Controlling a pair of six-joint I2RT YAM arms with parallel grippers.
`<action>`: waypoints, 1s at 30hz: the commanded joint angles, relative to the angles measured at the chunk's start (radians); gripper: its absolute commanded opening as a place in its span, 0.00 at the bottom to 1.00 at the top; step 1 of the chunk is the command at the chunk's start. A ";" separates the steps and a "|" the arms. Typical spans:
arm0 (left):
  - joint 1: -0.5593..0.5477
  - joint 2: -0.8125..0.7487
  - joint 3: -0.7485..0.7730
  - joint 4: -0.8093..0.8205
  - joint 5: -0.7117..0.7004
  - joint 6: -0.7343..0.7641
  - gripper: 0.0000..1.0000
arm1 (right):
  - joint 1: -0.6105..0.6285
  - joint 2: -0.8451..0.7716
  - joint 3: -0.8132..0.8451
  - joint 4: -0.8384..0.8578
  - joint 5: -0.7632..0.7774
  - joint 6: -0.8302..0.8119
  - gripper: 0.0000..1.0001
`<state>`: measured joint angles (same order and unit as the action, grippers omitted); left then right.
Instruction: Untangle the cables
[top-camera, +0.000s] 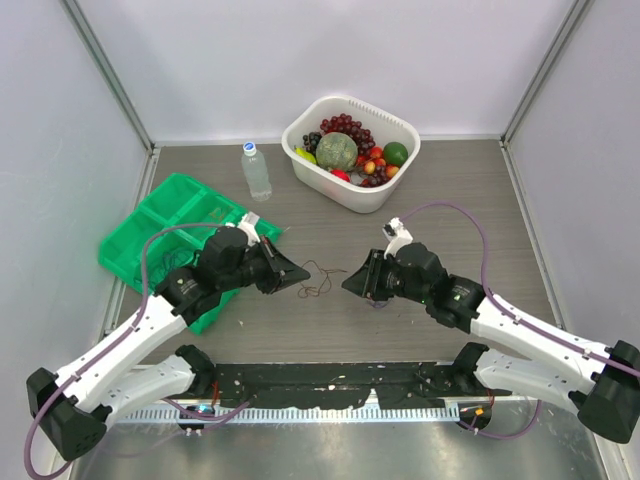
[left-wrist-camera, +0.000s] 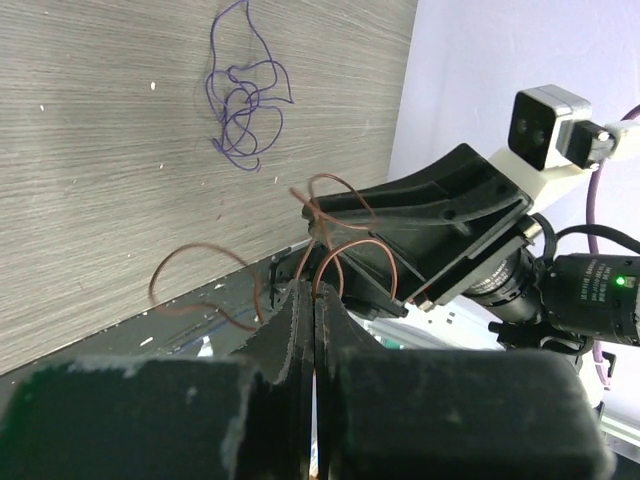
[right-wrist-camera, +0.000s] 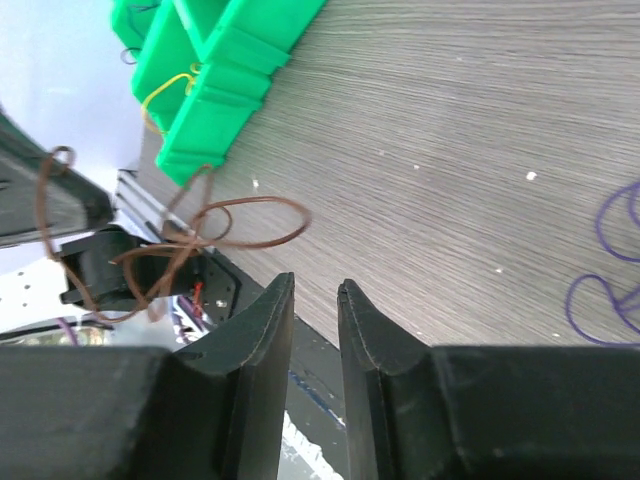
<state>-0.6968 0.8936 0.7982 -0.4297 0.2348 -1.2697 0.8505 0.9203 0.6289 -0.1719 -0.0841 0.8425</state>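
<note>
A thin brown cable (top-camera: 318, 280) hangs in loops between my two grippers at the middle of the table. My left gripper (left-wrist-camera: 315, 292) is shut on one end of this brown cable (left-wrist-camera: 345, 240), and its loops stand up in front of the jaws. My right gripper (right-wrist-camera: 315, 288) is open just beside the brown cable (right-wrist-camera: 235, 222), with nothing between its fingers. A tangled purple cable (left-wrist-camera: 245, 105) lies flat on the wooden table, apart from the brown one, and its edge shows as purple loops (right-wrist-camera: 610, 270) in the right wrist view. A yellow cable (right-wrist-camera: 168, 88) lies in the green tray (right-wrist-camera: 215, 60).
The green compartment tray (top-camera: 150, 225) sits at the left behind my left arm. A white basket (top-camera: 405, 125) of toy fruit stands at the back centre, with a small water bottle (top-camera: 256, 172) to its left. A black rail (top-camera: 330, 385) runs along the near edge.
</note>
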 joint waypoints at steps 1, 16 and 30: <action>0.005 -0.022 0.056 -0.035 -0.026 0.033 0.00 | 0.002 -0.008 0.068 -0.092 0.078 -0.068 0.31; 0.008 0.024 0.139 -0.021 -0.016 -0.152 0.00 | 0.012 -0.024 0.029 0.166 -0.241 -0.188 0.61; 0.010 0.036 0.024 0.250 0.152 -0.401 0.00 | 0.015 -0.038 0.015 0.264 -0.256 -0.350 0.62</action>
<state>-0.6914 0.9360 0.8520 -0.3351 0.3096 -1.5738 0.8581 0.9051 0.6464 0.0174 -0.3035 0.5701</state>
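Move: From the right hand, parted and empty, the dangling loops of the brown cable lie about 4 cm to the left, 1 cm ahead and 2 cm higher. They hang from the shut left fingers, their middle some 3 cm to the right of the left hand, level fore and aft, and 2 cm lower. The purple cable is on the table, about 6 cm right of the right hand, neither ahead nor back, 16 cm below. The green tray sits roughly 28 cm left and 13 cm ahead of the left hand, 21 cm below. Lifting the brown cable about 4.5 cm, the still-pinching left hand then eases 2 cm right and rolls its left side down. The right hand first dips slightly down and rightward, then rises to finish 5 cm higher, some 2.5 cm left and 2 cm back, closing in on the hanging loops; its fingers spread much wider and swing to point more left and less downward. Contact with the loops can't be seen. ##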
